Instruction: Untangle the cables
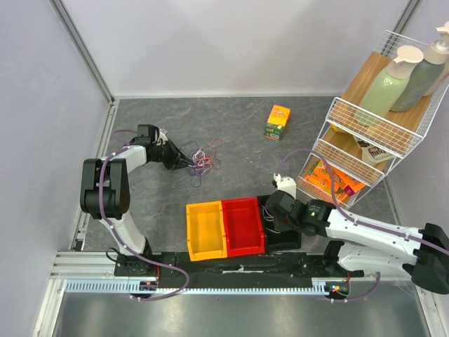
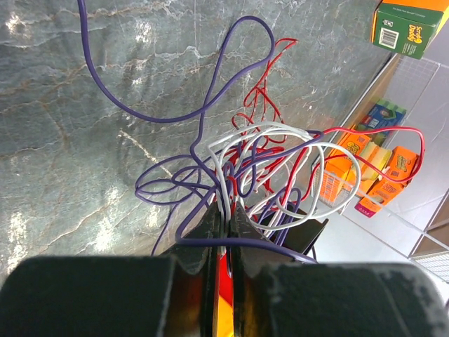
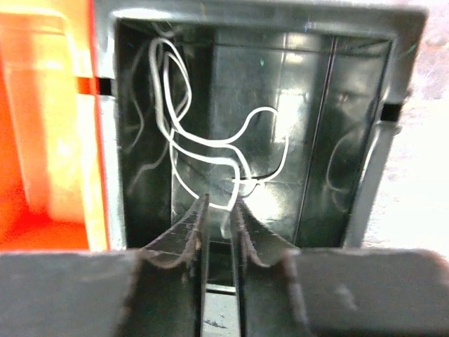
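The cables (image 1: pixel 203 158) lie as a tangle of thin purple, red and white loops on the grey table, left of centre. My left gripper (image 1: pixel 188 163) reaches into the tangle's left side. In the left wrist view this gripper (image 2: pixel 228 210) is shut on white and red strands of the cables (image 2: pixel 266 151), and a purple loop drapes across its fingers. My right gripper (image 1: pixel 269 213) hovers over a black bin (image 1: pixel 284 239). In the right wrist view its jaws (image 3: pixel 219 203) stand a narrow gap apart above a separate white cable (image 3: pixel 210 144), which lies inside the black bin (image 3: pixel 351 105). That cable's loose end shows between the tips.
A yellow bin (image 1: pixel 205 230) and a red bin (image 1: pixel 243 226) sit side by side left of the black bin. A green and orange box (image 1: pixel 278 121) stands at the back. A wire shelf rack (image 1: pixel 365 140) with bottles and packets fills the right side.
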You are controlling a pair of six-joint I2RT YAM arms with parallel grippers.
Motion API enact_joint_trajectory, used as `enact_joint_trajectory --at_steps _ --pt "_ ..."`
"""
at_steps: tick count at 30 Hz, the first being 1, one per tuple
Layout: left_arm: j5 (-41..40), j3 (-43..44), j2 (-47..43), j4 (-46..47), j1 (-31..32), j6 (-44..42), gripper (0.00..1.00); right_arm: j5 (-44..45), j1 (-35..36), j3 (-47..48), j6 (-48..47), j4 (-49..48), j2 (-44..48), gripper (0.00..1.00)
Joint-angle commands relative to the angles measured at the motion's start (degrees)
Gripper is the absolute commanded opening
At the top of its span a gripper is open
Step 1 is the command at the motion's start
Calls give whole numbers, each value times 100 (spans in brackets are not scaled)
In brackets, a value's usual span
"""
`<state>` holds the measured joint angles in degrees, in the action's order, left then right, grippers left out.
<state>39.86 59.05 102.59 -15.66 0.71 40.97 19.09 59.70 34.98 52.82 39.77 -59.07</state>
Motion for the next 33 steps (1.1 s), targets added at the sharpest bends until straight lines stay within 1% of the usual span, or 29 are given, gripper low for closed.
enact_joint_trajectory --at_steps 1,4,8,10,12,14,16,18,19,21,22,24,27,29,33 --pt "242 -7 -292 177 -18 87 12 499 94 614 9 478 360 36" --pt "251 -7 -300 177 -18 95 12 595 199 957 -104 681 624 52" --pt "251 2 -318 177 -18 87 12 823 445 1423 -596 568 625 62" --pt "233 2 -327 177 -18 69 12 1052 498 1686 -737 663 415 64" --pt "224 2 -336 169 -27 60 12 1132 595 1871 -956 515 186 65" --pt "207 10 -336 169 -18 51 12 1193 683 2082 -1246 147 -86 66" --pt "259 28 -318 169 -18 60 12 1185 692 2319 -1597 -344 -455 70" --pt "321 19 -292 195 -18 60 12 826 666 2513 -1993 -1098 -928 72" --pt "365 10 -283 221 -18 69 12 433 579 2627 -2099 -1677 -1236 70" --pt "409 10 -283 239 -18 69 11 -184 411 2925 -2092 -2356 -1938 67" --pt "418 10 -283 230 -18 69 12 -291 315 3162 -2013 -2508 -2272 65" --pt "418 2 -327 239 -18 51 11 -178 52 3706 -1636 -2483 -3028 63" --pt "409 2 -371 248 -18 34 11 -73 -388 4375 -1134 -2640 -3952 66" --pt "400 10 -388 230 -18 25 12 338 -512 4753 -1264 -2859 -4374 69" --pt "365 19 -432 195 -18 -1 11 919 -871 5343 -1169 -2765 -5008 69"
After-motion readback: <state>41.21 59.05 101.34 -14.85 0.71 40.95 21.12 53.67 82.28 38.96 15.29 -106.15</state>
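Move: The cable tangle in the left gripper is about 25 cm ahead of the right hand, 26 cm to its left and at much the same height. The white cable lies in the black bin just under the right fingertips, some 2 cm ahead; the red bin is level with them, 12 cm left, and the yellow bin about 25 cm left. From the left hand, the tangle is about 5 cm to the right and 2 cm below. Open the right gripper wide off the white cable and lift it about 11 cm out of the black bin, then swing it left over the far part of the red bin and on forward to the tangle, some 20 cm each way, tilting the fingertips up and forward and sinking slightly at the end. Keep the left gripper's hold, easing up a centimetre. ##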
